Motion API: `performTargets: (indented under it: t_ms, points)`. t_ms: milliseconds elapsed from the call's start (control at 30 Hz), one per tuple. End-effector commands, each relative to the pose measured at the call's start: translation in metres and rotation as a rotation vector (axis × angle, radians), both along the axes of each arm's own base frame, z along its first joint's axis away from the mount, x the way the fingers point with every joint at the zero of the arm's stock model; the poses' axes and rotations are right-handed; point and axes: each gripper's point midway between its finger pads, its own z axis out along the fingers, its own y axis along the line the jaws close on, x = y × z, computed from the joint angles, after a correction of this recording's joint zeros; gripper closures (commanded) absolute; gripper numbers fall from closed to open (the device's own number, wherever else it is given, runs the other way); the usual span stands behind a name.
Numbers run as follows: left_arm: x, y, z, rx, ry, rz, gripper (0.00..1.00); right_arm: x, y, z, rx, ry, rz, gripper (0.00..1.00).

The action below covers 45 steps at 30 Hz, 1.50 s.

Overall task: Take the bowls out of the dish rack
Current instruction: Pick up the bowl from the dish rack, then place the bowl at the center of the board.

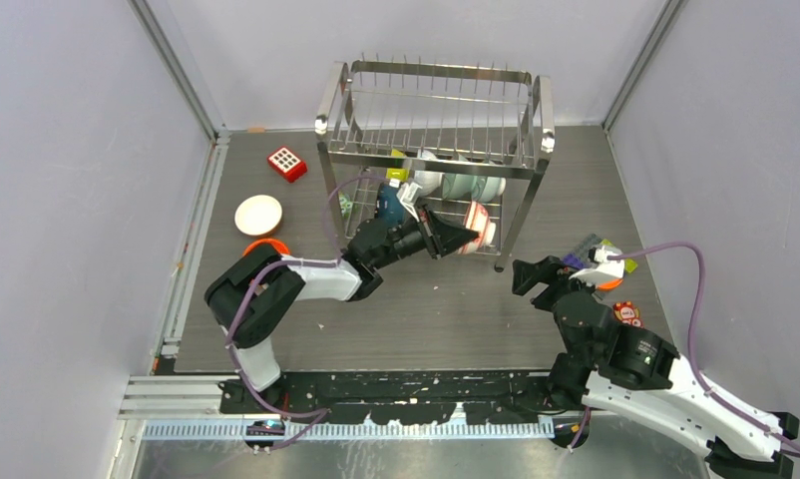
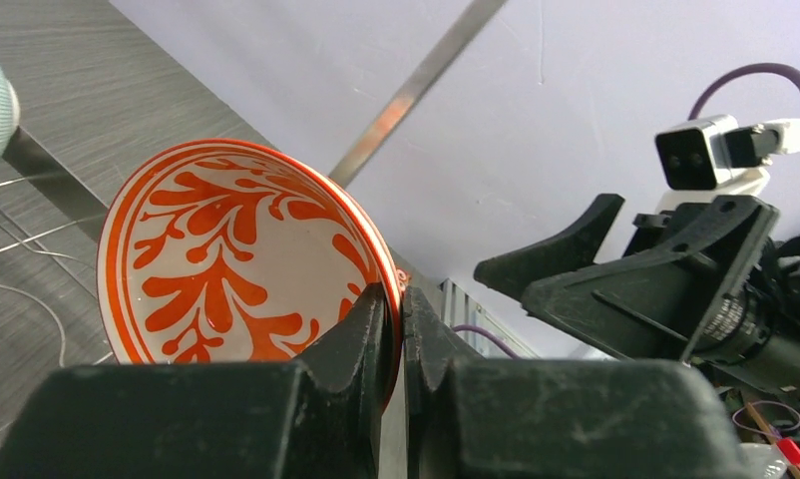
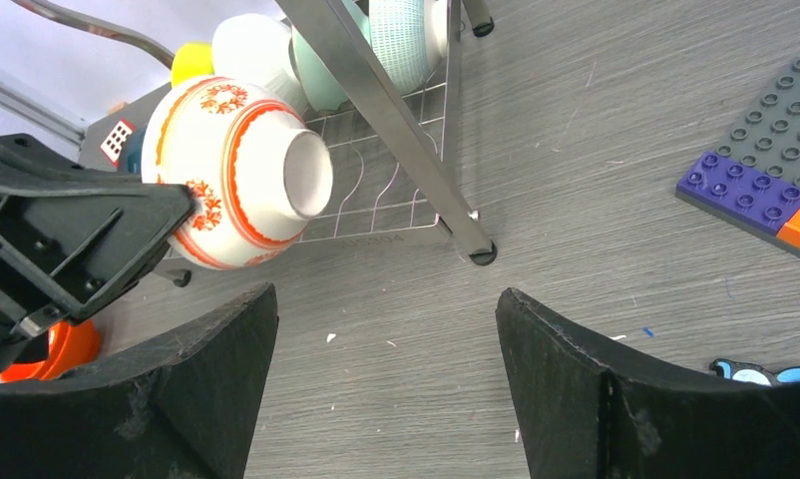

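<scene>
The tall steel dish rack (image 1: 436, 70) stands at the back of the table. Its lower tier holds several bowls, among them a pale teal one (image 1: 473, 186) and a dark blue one (image 1: 386, 205). My left gripper (image 1: 466, 238) is shut on the rim of a red-and-white patterned bowl (image 1: 483, 226) at the rack's front right. The left wrist view shows the bowl's inside (image 2: 226, 259) with the rim pinched in that gripper (image 2: 401, 319). My right gripper (image 3: 386, 339) hangs open over bare table, right of this bowl (image 3: 241, 190). A white bowl (image 1: 258, 215) and an orange bowl (image 1: 266, 247) sit on the table at the left.
A red square block with white dots (image 1: 287, 164) lies left of the rack. Flat coloured toy bricks (image 3: 765, 170) and a small round object (image 1: 627, 313) lie at the right, beside the right arm. The rack's front right leg (image 3: 481, 251) stands just ahead of my right gripper.
</scene>
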Motion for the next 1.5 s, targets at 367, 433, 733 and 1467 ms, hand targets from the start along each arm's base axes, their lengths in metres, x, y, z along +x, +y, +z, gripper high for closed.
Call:
performTargets:
  t_ms: [367,433,733,1467]
  points:
    - [-0.079,0.028,0.077,-0.060,-0.219,-0.009,1.00,0.004,0.019,0.047,0.078,-0.070,0.070,0.16]
    - [-0.086,0.036,0.078,-0.018,-0.245,0.004,1.00,0.002,0.023,0.058,0.081,-0.084,0.105,0.16]
    - [-0.122,0.084,0.053,0.383,-0.378,0.054,1.00,-0.007,0.072,0.092,0.065,-0.064,0.346,0.15]
    - [-0.166,0.155,-0.025,1.100,-0.820,0.032,1.00,-0.025,0.180,0.038,0.003,0.292,0.684,0.15]
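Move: The left hand already pinches the red-patterned bowl by its rim, just clear of the rack; its goal is the open space before the rack, roughly 15 cm back, 16 cm left and 6 cm lower. From that hand the blue bowl stands about 10 cm ahead and 15 left, the right green bowl about 15 ahead and 8 right, both some 8 cm below. The patterned bowl lies about 11 cm ahead and 9 left of the right hand, near its height. Keeping its pinch on the rim, the left hand carries the patterned bowl back about 18 cm and left some 15, away from the rack, first rising about 6 cm and then sinking to end nearly 6 below its start, while the wrist rolls some 70 degrees so that the bowl's mouth swings from facing left to facing up. The right hand, fingers staying wide open, goes left about 16 cm over the open table before the rack, lifting and dipping on the way, turning some 35 degrees counter-clockwise and tipping down a little, and stops short of the bowl. ##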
